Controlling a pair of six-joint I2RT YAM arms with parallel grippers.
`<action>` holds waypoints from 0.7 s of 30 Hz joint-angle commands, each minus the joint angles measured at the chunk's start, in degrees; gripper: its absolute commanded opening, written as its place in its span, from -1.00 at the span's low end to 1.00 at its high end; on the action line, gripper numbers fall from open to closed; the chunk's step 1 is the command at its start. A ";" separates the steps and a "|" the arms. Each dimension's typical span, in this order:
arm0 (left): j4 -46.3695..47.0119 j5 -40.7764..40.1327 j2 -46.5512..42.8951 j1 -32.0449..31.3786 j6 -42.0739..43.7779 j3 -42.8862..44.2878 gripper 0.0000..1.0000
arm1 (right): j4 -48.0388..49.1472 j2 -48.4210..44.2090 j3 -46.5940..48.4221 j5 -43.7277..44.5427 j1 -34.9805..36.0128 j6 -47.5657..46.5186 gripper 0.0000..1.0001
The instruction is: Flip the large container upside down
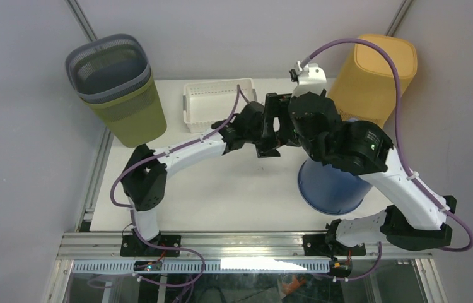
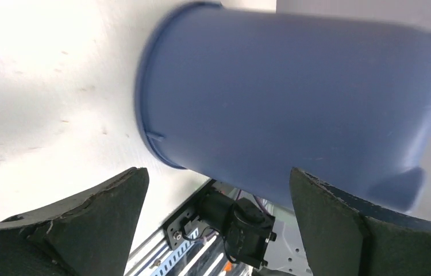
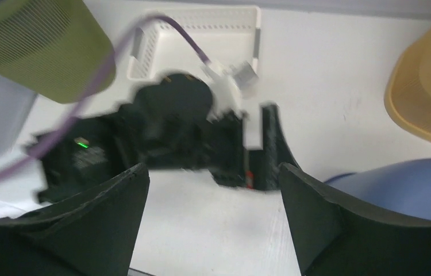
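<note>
The large blue container (image 1: 335, 189) stands on the white table at the right, its wide rim down on the surface; my right arm hides its top. In the left wrist view it (image 2: 293, 109) fills the frame ahead of the fingers, apart from them. My left gripper (image 1: 270, 146) is open and empty, just left of the container; its jaws (image 2: 216, 172) are spread wide. My right gripper (image 1: 279, 117) is open and empty above the table's middle, facing the left arm's wrist. In the right wrist view (image 3: 212, 168) the container (image 3: 408, 187) shows at the lower right.
A green mesh bin (image 1: 130, 110) with grey bins nested in it stands at the back left. A white slotted basket (image 1: 218, 101) is at the back middle. A yellow bin (image 1: 379, 69) is at the back right, close behind the right arm.
</note>
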 commanded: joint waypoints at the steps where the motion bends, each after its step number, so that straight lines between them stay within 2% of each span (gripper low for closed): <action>1: 4.24 1.79 -10.58 9.82 -0.21 -6.56 0.98 | -7.73 -1.11 -5.24 -0.17 -1.87 6.29 0.74; 4: 1.54 -0.11 -18.80 17.16 3.63 -12.35 0.98 | -6.98 -3.41 -12.59 -5.63 -4.75 7.75 0.74; 8: -9.35 -6.18 -27.06 23.88 10.56 -12.06 0.98 | -6.19 -6.34 -23.71 -13.87 -9.72 12.83 0.74; 11: -12.24 -8.12 -30.23 25.55 12.63 -11.66 0.98 | -6.45 -6.90 -30.91 -16.66 -10.13 18.79 0.73; 15: -13.07 -8.02 -29.56 25.54 13.43 -11.41 0.98 | -12.01 -4.63 -34.91 -13.93 -12.79 23.10 0.76; 17: -13.18 -7.08 -28.36 25.58 14.01 -11.10 0.98 | -13.08 -4.66 -36.37 -12.52 -18.90 21.42 0.79; 21: -13.25 -6.16 -27.01 25.56 15.60 -10.38 0.98 | -8.00 -10.30 -39.30 -8.18 -34.10 12.83 0.78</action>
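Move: To the right hand's right by about 21 cm, level fore and aft (some 1 cm back) and 28 cm below, stands the upturned blue container; the orange container is 29 cm right, 24 cm ahead, 27 cm below. From the left hand, the grey basket in its stack lies 49 cm left, 14 cm ahead, 5 cm up; the white tray 19 cm left, 21 cm ahead, 14 cm down; the blue container 21 cm right, 6 cm back, 2 cm down. Pulling away from the blue container, the left hand sweeps some 23 cm left and 8 cm forward towards the grey basket, rising about 8 cm and turning roughly 25 degrees counter-clockwise. Meanwhile the right hand drops 24 cm, tipping its fingers down, then swings right, 11 cm in all, closing on the blue container's left side. Both grippers stay open. ##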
